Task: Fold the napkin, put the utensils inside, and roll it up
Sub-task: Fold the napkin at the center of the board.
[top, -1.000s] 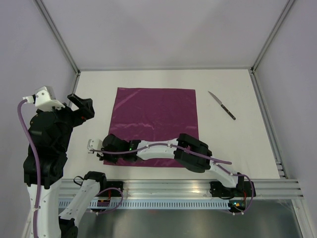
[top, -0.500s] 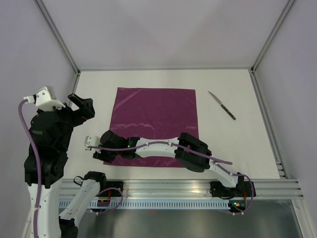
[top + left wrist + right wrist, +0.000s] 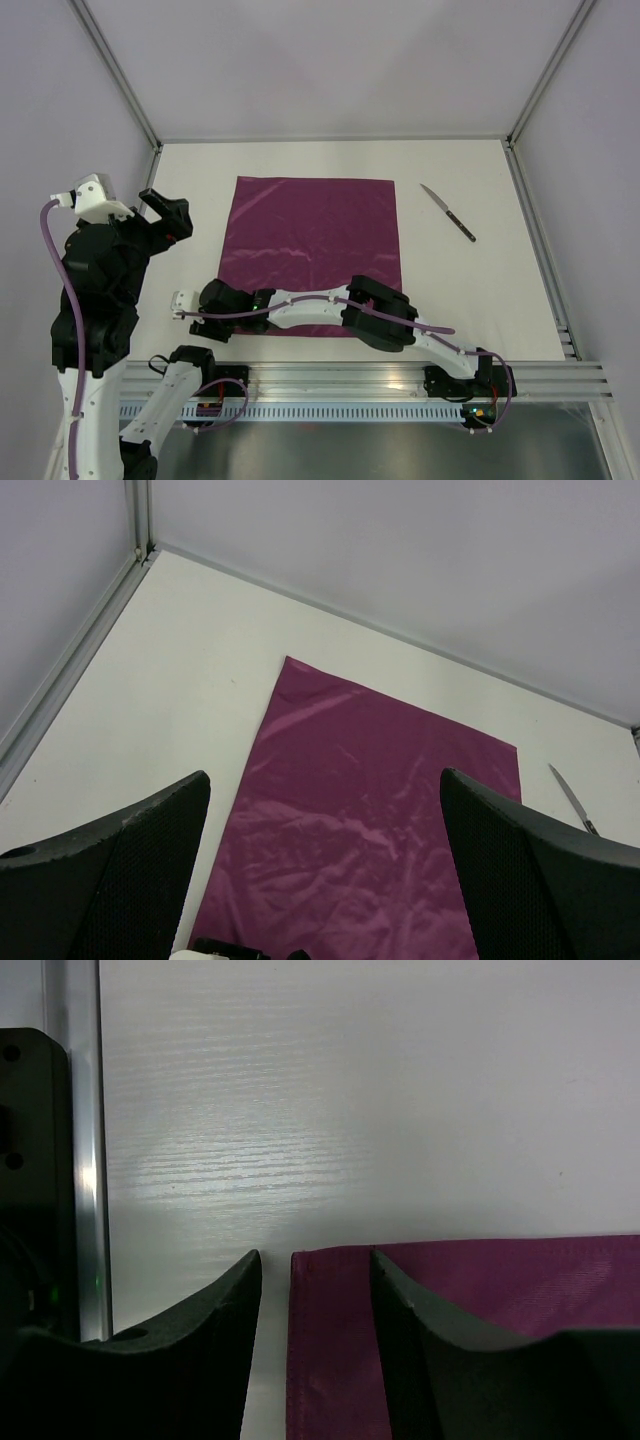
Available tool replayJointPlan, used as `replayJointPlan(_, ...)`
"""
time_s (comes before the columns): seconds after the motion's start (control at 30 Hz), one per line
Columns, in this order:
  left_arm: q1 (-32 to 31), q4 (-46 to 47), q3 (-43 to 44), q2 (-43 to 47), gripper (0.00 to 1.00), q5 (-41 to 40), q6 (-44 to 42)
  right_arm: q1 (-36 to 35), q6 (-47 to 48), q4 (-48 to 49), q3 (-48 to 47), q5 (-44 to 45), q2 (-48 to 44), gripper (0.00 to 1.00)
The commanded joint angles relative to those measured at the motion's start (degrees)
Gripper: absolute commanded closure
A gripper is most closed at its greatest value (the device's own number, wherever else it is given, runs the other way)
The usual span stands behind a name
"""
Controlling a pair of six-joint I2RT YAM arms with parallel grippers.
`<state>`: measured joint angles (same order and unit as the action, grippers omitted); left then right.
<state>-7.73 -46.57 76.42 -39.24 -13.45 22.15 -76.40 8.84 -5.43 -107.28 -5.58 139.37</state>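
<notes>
The plum-purple napkin [image 3: 315,240] lies spread flat on the white table; it also shows in the middle of the left wrist view [image 3: 370,810]. My right arm reaches left along the napkin's near edge. My right gripper [image 3: 200,312] is open at the near-left corner, holding nothing. In the right wrist view the gripper [image 3: 316,1260] straddles the hem: one finger over bare table, the other over the napkin [image 3: 500,1300]. My left gripper [image 3: 165,215] hangs raised left of the napkin, wide open [image 3: 325,780] and empty. One of the utensils, a knife [image 3: 447,212] with a black handle [image 3: 572,798], lies right of the napkin.
An aluminium rail [image 3: 400,375] runs along the table's near edge, close to the right gripper [image 3: 88,1210]. A black block [image 3: 30,1160] sits beside that rail. Walls and frame posts [image 3: 120,70] enclose the table at the left, back and right.
My right gripper has gone from shut to open and shifted slightly toward the near edge at the napkin's corner. The napkin, knife and left arm have stayed put.
</notes>
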Motion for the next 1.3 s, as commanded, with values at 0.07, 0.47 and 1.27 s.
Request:
replayJointPlan(0.07,0.26,1.83,-0.75,-0.39,0.0,0.09,0.08,0.02,0.48,-1.16,-1.52,3.74,1.08,0.46)
replayJointPlan(0.47,0.26,1.92,-0.75,-1.27,0.0,0.45,0.0,0.02,0.12,-2.48,-2.58,7.34,2.04,0.44)
replayJointPlan(1.27,0.26,3.15,-1.54,-1.8,0.01,1.06,-0.79,1.61,-0.49,-4.23,-3.63,2.07,1.96,0.97)
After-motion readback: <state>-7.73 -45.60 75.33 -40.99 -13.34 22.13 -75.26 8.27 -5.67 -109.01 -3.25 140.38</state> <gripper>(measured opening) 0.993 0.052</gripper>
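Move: My right fingers straddle the napkin's near-left corner, which lies about 1 cm back from my hand point and 1 cm below it. The metal rail runs some 8 cm behind my hand. The napkin's middle is roughly 22 cm forward and 24 cm to my right, and its far-left corner about 45 cm ahead and 4 cm right. From my left hand that near-left corner is about 9 cm back and 39 cm down, hardly off to either side. Staying low, I slide my half-open right hand about 2 cm forward from the napkin's near edge onto the cloth, most of it before the fingers start to close. Then I shut them nearly all the way, the rear finger coming in from the bare board, and pinch the near-left corner. The wrist swings clockwise by barely 5 degrees. ##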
